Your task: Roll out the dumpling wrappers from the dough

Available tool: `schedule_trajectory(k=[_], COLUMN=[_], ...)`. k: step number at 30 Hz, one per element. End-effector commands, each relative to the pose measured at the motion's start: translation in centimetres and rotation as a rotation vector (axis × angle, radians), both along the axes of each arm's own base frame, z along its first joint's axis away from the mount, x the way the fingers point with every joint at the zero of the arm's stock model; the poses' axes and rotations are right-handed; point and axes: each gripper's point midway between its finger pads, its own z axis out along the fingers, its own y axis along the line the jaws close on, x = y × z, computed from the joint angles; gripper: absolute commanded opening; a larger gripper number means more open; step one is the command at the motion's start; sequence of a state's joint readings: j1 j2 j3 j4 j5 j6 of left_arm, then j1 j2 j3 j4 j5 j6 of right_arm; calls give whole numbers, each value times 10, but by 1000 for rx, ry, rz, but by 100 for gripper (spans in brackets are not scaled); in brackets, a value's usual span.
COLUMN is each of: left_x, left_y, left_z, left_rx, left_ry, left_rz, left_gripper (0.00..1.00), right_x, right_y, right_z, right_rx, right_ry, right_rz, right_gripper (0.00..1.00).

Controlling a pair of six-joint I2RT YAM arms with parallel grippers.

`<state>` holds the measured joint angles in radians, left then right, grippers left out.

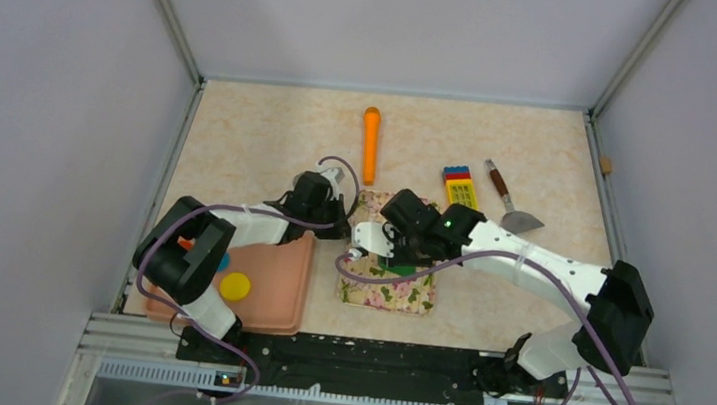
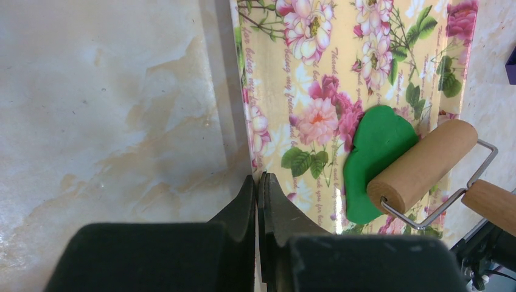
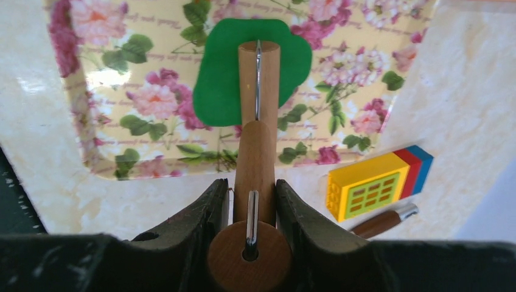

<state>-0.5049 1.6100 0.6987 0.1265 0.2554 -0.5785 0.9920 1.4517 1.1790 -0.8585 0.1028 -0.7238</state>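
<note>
The dough (image 2: 377,146) is a flat, ragged green piece on the floral mat (image 2: 304,61); it also shows in the right wrist view (image 3: 222,79) and from above (image 1: 404,266). My right gripper (image 3: 254,185) is shut on the wooden handle of a rolling pin (image 3: 255,152), whose roller (image 2: 423,164) rests on the dough. My left gripper (image 2: 258,179) is shut on the mat's left rim (image 1: 344,229). Wrappers lie on a pink tray (image 1: 279,295): a yellow disc (image 1: 234,285) and a blue one (image 1: 224,261), half hidden by the left arm.
An orange stick (image 1: 370,143) lies behind the mat. A stack of toy blocks (image 1: 460,186) and a scraper with a wooden handle (image 1: 510,203) lie to the mat's right; the blocks (image 3: 371,185) are near my right fingers. Grey walls enclose the table.
</note>
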Motion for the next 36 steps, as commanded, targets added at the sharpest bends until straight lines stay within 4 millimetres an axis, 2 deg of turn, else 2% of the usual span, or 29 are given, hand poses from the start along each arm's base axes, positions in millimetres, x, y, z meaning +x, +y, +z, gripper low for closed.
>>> schedule_trajectory(k=[1,8,12,16,20,23,25,27,30,33,36], left_x=[2,4,4,6,6,6,5,5,3,4,5], left_y=[8,9,12,14,15,15,15,17,18,17,16], left_z=[0,2,3,4,4,4,4,4,2,2,2], left_rx=[31,32,34,32,31,32,33,36,38,36,34], left_ry=[-40,-50,-55,-58,-59,-55,-57,-56,-51,-50,-54], left_rz=[3,6,14,21,23,19,19,20,21,20,17], left_gripper=[0,0,0,0,0,0,0,0,0,0,0], right_x=[-5,-20,-21,-12,3,17,31,45,60,52,33], right_y=[2,-10,-18,-21,-15,-9,1,15,34,39,40], right_z=[-7,-67,-89,-99,-96,-85,-65,-32,29,56,58], right_rx=[26,-66,-92,-103,-79,-67,-39,21,131,165,165], right_ry=[-4,116,163,172,158,109,49,-17,-100,-131,-121], right_rz=[9,41,24,2,-26,-18,-12,-15,-16,20,74], right_gripper=[0,0,0,0,0,0,0,0,0,0,0])
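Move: The right hand holds the roller on or just above the green dough, whose middle lies about 4 cm ahead, 6 cm to the left and 10 cm below. The flowered tray beneath is centred about there too; the yellow toy stands roughly 15 cm beyond the dough and 11 cm to its right. From the left hand, its shut fingertips at the tray's left edge, the dough is some 11 cm right, 1 cm back and 2 cm lower. The right hand rolls the roller down and forward about 7 cm over the dough, then lifts some 5 cm. ##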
